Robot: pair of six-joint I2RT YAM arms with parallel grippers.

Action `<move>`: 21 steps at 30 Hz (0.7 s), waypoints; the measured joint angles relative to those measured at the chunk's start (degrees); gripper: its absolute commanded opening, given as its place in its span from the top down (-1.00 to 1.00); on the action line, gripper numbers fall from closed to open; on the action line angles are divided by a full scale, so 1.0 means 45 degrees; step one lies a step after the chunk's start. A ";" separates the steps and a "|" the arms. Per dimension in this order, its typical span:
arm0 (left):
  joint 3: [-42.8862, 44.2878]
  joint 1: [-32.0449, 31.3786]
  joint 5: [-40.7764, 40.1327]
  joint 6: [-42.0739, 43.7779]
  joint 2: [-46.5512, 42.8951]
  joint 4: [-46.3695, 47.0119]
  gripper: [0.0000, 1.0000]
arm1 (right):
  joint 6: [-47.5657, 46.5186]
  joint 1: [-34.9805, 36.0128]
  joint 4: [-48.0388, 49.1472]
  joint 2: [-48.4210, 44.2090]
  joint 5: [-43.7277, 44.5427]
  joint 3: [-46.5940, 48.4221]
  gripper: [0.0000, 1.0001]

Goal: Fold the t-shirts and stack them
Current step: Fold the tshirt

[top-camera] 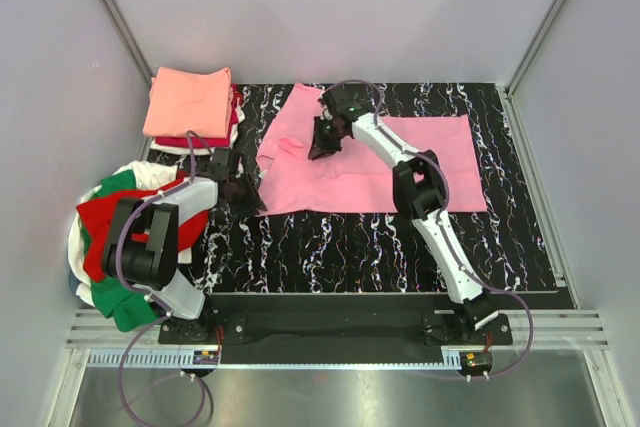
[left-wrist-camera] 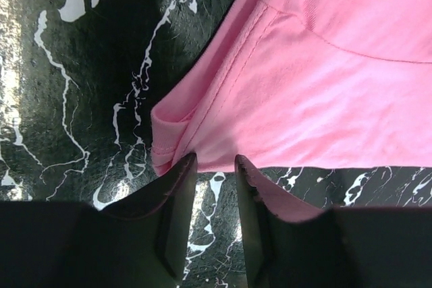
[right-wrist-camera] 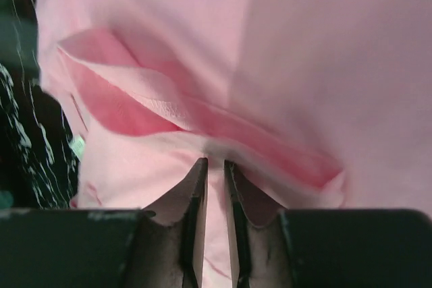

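Note:
A bubblegum pink t-shirt (top-camera: 420,162) lies spread flat on the black marbled mat (top-camera: 330,247). My right gripper (top-camera: 323,147) stands over its left part beside a turned-up sleeve. In the right wrist view its jaws (right-wrist-camera: 214,162) are nearly together, just short of a raised fold of the pink cloth (right-wrist-camera: 304,52). My left gripper (top-camera: 247,190) is at the shirt's near-left corner. In the left wrist view the fingertips (left-wrist-camera: 216,160) touch the hem of the pink shirt (left-wrist-camera: 324,99), with bare mat showing in the gap between them.
A folded stack stands at the back left, with a salmon-orange tee (top-camera: 188,100) on top and a red one (top-camera: 200,142) beneath. A loose heap of red (top-camera: 95,232), green (top-camera: 115,302) and white (top-camera: 150,175) tees lies left of the mat, by the left arm. Grey walls enclose the table.

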 measured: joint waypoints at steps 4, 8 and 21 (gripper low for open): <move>-0.0311 -0.0005 0.0063 -0.0005 -0.0214 0.0355 0.29 | 0.0000 -0.1049 -0.0117 0.1205 0.0291 0.2157 0.31; -0.0330 -0.0005 0.0083 0.0019 -0.0233 0.0364 0.29 | 0.0277 -0.1875 0.0942 0.1783 0.1156 0.3109 -0.31; 0.4289 0.0039 -0.1331 0.1486 0.0432 -0.3546 -0.22 | 0.0699 -0.2147 0.5445 -0.5061 0.1365 -0.3614 -0.71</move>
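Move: The raised forward edge of the folded-over flap lies at the right hand's fingertips, within about 1 cm and just below. From that hand the upper sleeve is some 18 cm ahead, the notch where that sleeve joins the body about 11 cm ahead and 6 cm right, and the collar tag 7 cm back and 17 cm left. The left hand has the shirt's near-left corner about 3 cm to its left, with the collar tag 11 cm ahead. The right hand sweeps low over the shirt from the flap's raised edge, about 14 cm forward and 8 cm right towards the notch beside the upper sleeve, its fingers spreading wide on the way, then climbs steeply to some 19 cm above its start while drawing back 4 cm and tipping its fingertips forward and up by nearly 30 degrees. The left hand stays down with its fingertips on the near-left corner for the first half, then opens moderately and comes off, rising about 7 cm and heading forward past the corner towards the collar. ##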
